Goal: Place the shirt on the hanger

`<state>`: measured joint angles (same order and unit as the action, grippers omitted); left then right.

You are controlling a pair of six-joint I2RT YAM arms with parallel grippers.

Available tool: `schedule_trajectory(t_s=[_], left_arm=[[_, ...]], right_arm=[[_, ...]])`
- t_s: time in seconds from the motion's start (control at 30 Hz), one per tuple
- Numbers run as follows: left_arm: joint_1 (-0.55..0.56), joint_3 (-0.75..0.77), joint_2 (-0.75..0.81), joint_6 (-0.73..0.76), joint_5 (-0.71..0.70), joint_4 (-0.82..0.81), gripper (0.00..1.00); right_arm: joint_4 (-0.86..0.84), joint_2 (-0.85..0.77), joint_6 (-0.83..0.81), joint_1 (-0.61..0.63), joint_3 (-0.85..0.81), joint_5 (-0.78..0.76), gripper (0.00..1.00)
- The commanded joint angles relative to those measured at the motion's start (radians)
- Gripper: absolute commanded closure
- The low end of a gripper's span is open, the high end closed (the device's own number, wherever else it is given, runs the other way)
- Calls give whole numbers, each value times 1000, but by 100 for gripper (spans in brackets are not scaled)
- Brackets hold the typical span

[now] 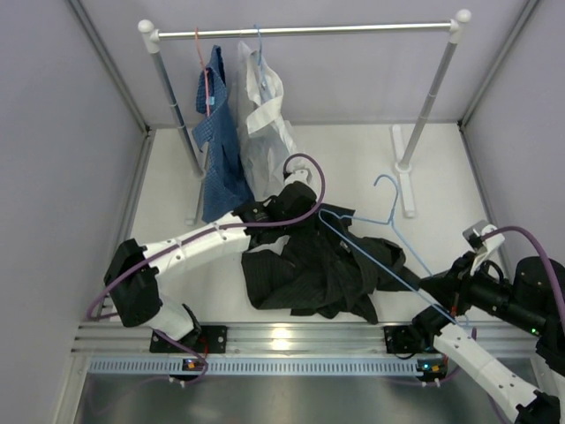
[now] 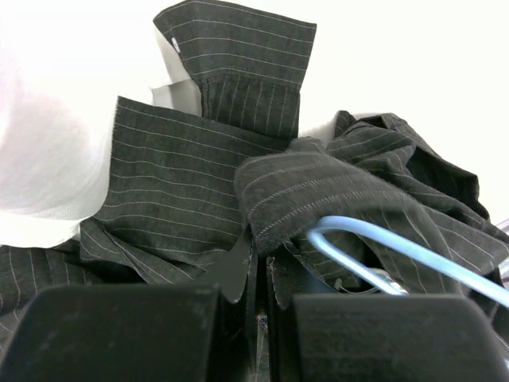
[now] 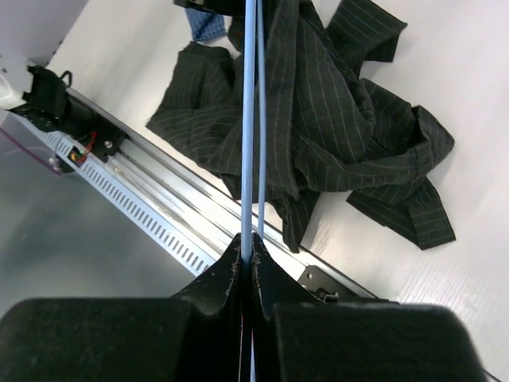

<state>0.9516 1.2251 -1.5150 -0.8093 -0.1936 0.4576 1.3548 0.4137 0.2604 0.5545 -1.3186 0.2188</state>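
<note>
The black pinstriped shirt (image 1: 309, 265) lies crumpled on the white table. My left gripper (image 1: 288, 205) is at the shirt's far edge, shut on a fold of its fabric (image 2: 318, 191). The light-blue wire hanger (image 1: 395, 226) lies slanted across the shirt, its hook pointing to the far side and one end above the cloth beside my left gripper; its wire (image 2: 429, 259) shows in the left wrist view. My right gripper (image 1: 434, 287) is shut on the hanger's wire (image 3: 249, 119) at its near right corner. The shirt (image 3: 334, 119) lies beyond the fingers.
A clothes rack (image 1: 305, 32) stands at the back. A blue patterned shirt (image 1: 221, 150) on a red hanger and a white shirt (image 1: 265, 124) on a blue hanger hang on its left part. The rack's right post (image 1: 425, 110) and foot (image 1: 406, 181) stand near the hanger's hook. A metal rail (image 1: 291, 340) runs along the near edge.
</note>
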Motion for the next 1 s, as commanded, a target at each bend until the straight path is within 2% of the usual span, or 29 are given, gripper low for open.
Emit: schedule_trajectory(t_s=[0.0,0.23,0.4,0.53,0.63,0.73,0.83,0.87,0.93,0.97], left_arm=[[-7,40,10,-11,23,-8,100],[-4,28,94,-11,104,-10,100],[23,43,147,7,125,-7,100],[22,69,145,28,76,24,100],[26,94,122,51,147,26,100],[81,163,90,120,189,24,100],[215,275,67,240,276,26,100],[293,302,67,263,278,27,100],[358,358,73,304,248,27,100],[389,367,79,303,232,27,100]], right_arm=[[104,16,16,18,12,-70,100],[112,85,14,31,-17,-148,100],[106,145,2,42,-65,-134,100],[102,145,-9,67,-113,-107,100],[66,151,-23,68,-73,-29,100],[12,180,-56,68,-28,52,100],[-9,215,-82,68,-24,60,100],[-20,220,-85,68,-25,60,100],[-68,200,-81,68,-22,59,100],[-144,163,-64,67,-15,54,100]])
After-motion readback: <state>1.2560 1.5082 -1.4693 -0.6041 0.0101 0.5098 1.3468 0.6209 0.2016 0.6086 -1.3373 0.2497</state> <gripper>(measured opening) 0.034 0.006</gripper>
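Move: The left hand already pinches the shirt's collar edge; the hanger's free left end hovers about 3 cm right, 2 cm ahead and 3 cm above it. From this hand the hanger hook stands 13 cm right, 10 cm ahead and 8 cm up, and the shirt body lies 8 cm back, 2 cm right and 10 cm down. From the right hand, gripping the hanger's other corner, the collar is roughly 27 cm left, 17 cm ahead, 14 cm below. Left hand draws pinched collar back, up and right about 20 cm over the hanger; right hand nudges forward-left. ##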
